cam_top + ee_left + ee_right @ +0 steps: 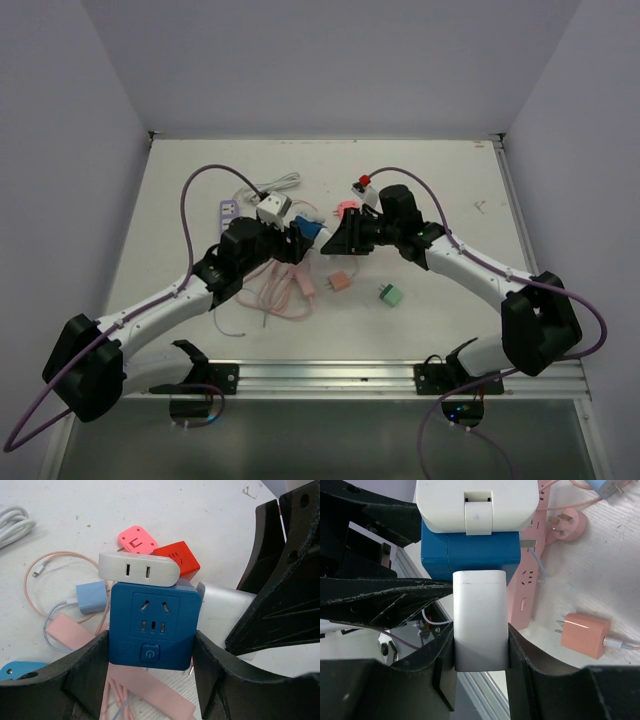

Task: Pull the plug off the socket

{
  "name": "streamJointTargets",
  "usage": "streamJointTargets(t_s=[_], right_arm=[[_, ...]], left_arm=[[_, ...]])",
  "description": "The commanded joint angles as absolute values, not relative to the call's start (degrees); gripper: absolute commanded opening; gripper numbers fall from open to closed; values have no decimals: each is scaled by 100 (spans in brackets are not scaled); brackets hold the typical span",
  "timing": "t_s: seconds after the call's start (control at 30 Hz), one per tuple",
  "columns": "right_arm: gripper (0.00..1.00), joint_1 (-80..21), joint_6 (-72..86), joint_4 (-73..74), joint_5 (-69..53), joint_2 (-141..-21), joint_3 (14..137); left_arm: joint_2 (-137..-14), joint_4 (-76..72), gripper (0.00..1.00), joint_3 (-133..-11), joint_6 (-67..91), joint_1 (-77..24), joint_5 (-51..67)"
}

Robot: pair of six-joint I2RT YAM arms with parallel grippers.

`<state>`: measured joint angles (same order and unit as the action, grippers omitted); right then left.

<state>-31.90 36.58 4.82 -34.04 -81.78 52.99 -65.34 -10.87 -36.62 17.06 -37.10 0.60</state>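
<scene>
The socket [152,625] is a blue cube held off the table, and my left gripper [150,650] is shut on its two sides. A white plug [480,615] sticks out of one face of the socket [470,550]. My right gripper [480,650] is shut on this plug, a finger pressed on each side. A second flat white adapter [137,569] sits in the socket's far face. In the top view both grippers, left [290,238] and right [335,240], meet at the socket [308,232] in the middle of the table.
Under the socket lie a pink power strip [532,580] and pink cables. A pink charger [340,282] and a green adapter [390,294] lie nearer the front. A red cube [177,557], a pink cube [136,539] and a light blue charger [91,596] lie behind.
</scene>
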Motion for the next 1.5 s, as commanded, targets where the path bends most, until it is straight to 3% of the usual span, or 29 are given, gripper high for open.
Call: streamJointTargets(t_s=[0.0,0.5,0.67,1.07,1.1,1.23,1.37,1.47], right_arm=[[0,-3234,3402,975,-3735,-7972,5264],[0,-2593,2585,2030,-3815,-7453,4914],[0,-2443,2197,2338,-3024,-7549,4808],[1,-2338,2997,915,-2883,-8560,4412],[5,-2338,3058,888,-2857,-8604,4421],[52,-2303,3120,967,-2629,-8614,4456],[71,-2294,2919,1247,-2637,-8403,4710],[76,-2294,2672,1642,-2803,-8367,5096]], left_arm=[[-6460,-2144,0,-3718,1661,-3200,-1292],[-6715,-2153,0,-4052,1072,-2470,-1222],[-6618,-1960,0,-4131,1125,-2470,-241],[-6144,-1108,0,-4061,985,-2540,1484],[-6117,-1020,0,-4026,967,-2557,1546],[-6029,-791,0,-4016,879,-2637,1871],[-6056,-633,0,-4043,774,-2759,2284],[-6117,-571,0,-4069,677,-2909,2189]])
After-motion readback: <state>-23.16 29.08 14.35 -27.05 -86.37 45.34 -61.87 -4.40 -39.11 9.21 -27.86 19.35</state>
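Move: Left hand grips the blue socket; the white plug in its right side, held by the right fingers, lies about 4 cm right and 2 cm back of the left hand, slightly higher. From the right hand, the salmon charger beside the set-down spot is some 3 cm right, 1 cm back and 13 cm below; the socket is 4 cm left and 2 cm ahead, slightly lower. The red cube stands 8 cm right and 10 cm ahead, the green charger 15 cm right and 5 cm back, both on the table. Apart go the two hands: after a slow strain, the left, keeping the socket, jumps about 12 cm forward and left, then swings back nearly to its start, turning clockwise. The right takes the white plug rightward and slightly back, then sinks 12 cm towards the table beside the salmon charger, fingers tipping farther down, and opens to let go. ##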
